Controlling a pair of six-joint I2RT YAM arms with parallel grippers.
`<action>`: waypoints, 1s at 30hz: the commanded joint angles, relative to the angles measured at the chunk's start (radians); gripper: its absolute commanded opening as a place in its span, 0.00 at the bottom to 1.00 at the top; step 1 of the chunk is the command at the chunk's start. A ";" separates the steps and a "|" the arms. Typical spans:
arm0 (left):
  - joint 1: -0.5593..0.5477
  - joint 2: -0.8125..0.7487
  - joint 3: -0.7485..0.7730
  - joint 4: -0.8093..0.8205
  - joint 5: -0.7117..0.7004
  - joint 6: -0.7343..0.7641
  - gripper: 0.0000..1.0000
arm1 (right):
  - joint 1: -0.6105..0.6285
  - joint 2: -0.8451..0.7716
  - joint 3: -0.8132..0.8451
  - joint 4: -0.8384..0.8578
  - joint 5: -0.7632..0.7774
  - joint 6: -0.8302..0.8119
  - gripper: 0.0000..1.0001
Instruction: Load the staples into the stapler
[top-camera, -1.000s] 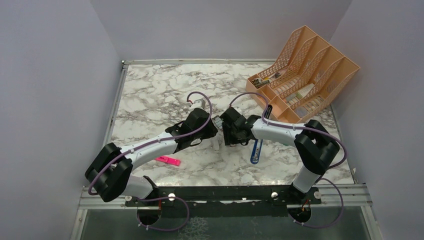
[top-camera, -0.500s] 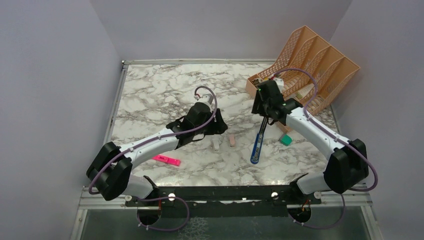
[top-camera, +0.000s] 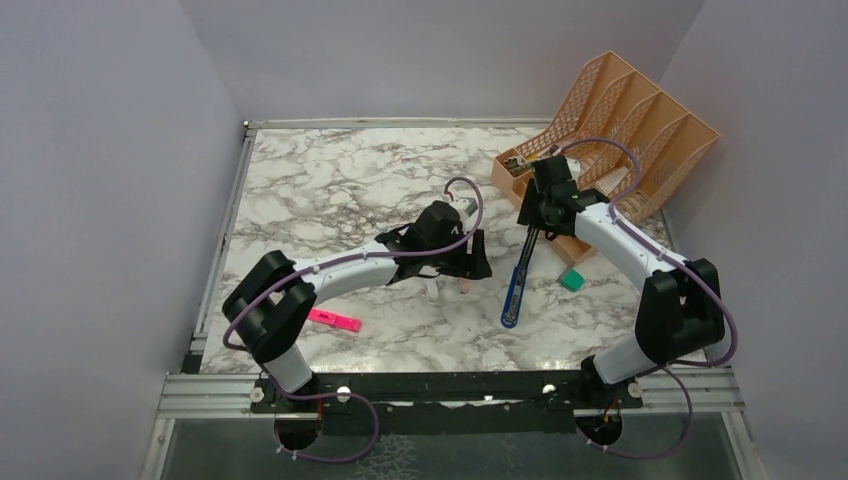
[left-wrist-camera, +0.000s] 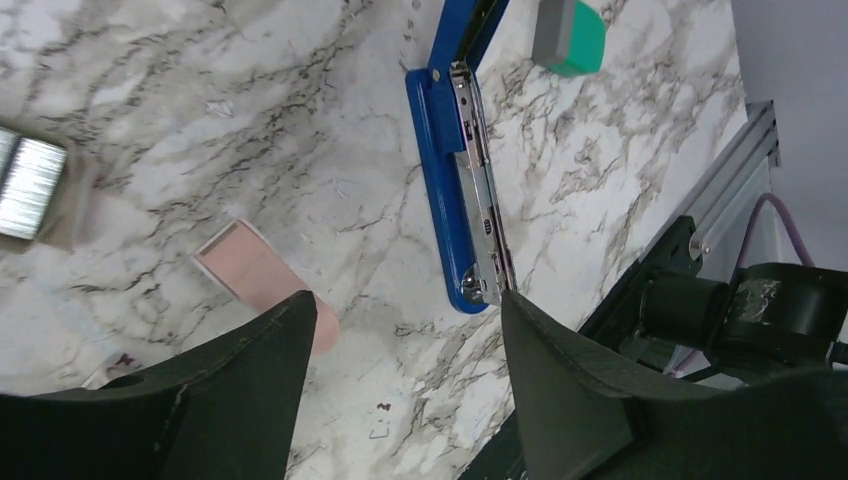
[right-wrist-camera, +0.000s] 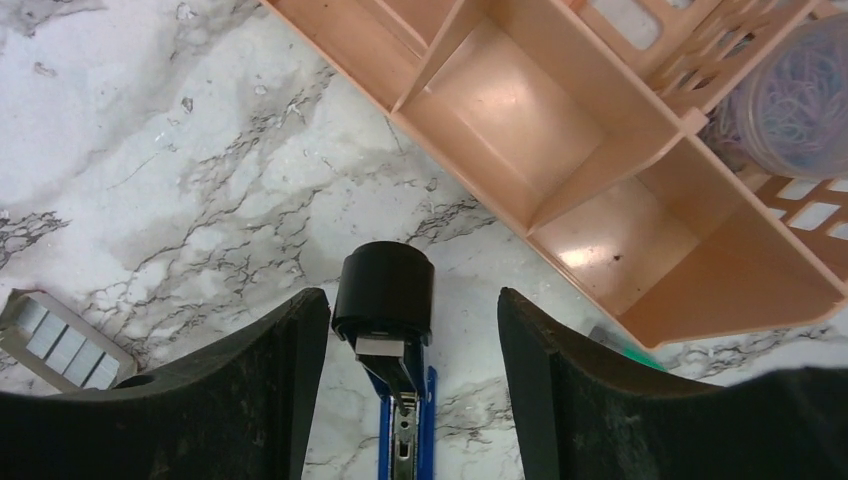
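The blue stapler (top-camera: 515, 287) lies open on the marble table, its metal channel (left-wrist-camera: 478, 200) facing up and its black lid (right-wrist-camera: 385, 290) raised toward the organiser. My right gripper (right-wrist-camera: 410, 310) is open and straddles the lid's end, which sits close to the left finger (right-wrist-camera: 270, 390). My left gripper (left-wrist-camera: 405, 400) is open and empty, well above the table left of the stapler, by the pink box piece. The staples (left-wrist-camera: 28, 190) are a silver block in a pale box at the left edge of the left wrist view. In the right wrist view the staples (right-wrist-camera: 62, 345) show as grey strips.
An orange desk organiser (top-camera: 610, 150) stands at the back right, just behind the right gripper. A green block (top-camera: 572, 280) lies right of the stapler, a pink box piece (left-wrist-camera: 255, 275) left of it, and a pink highlighter (top-camera: 335, 321) at front left. The table's front rail (left-wrist-camera: 730, 170) is near.
The left gripper has swung right toward the stapler and opened. The right gripper has left the table's middle, moved back over the stapler's raised lid near the organiser, and opened wider.
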 joint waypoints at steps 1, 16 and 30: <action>-0.027 0.077 0.052 0.013 0.064 -0.011 0.64 | -0.005 0.017 0.023 0.052 -0.040 -0.028 0.65; -0.089 0.248 0.110 0.004 0.057 -0.071 0.40 | -0.006 0.055 0.078 0.098 0.003 -0.062 0.32; -0.125 0.352 0.171 0.021 0.058 -0.096 0.31 | -0.006 0.065 0.097 0.164 -0.015 -0.080 0.32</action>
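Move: The left hand hangs above and beyond the open blue stapler's near end, which is about 7 cm back, 8 cm right and 11 cm below. The pink stapler is almost under it, 1 cm ahead and 2 cm left; the staples lie roughly 10 cm ahead, 7 cm left. The right hand has the stapler's raised black cap nearly between its fingers, 1 cm ahead and 1 cm left at fingertip height. From there the staples sit level, some 17 cm left, and the green box 9 cm back, 11 cm right. The right fingers close onto the sides of the stapler's raised black cap, pinch it, and keep drawing it forward and slightly up, about 3 cm of hand travel in all. Meanwhile the left hand sinks some 8 cm, going right and back towards the stapler's near end, tipping down slightly and narrowing its fingers to a small gap just short of it. ##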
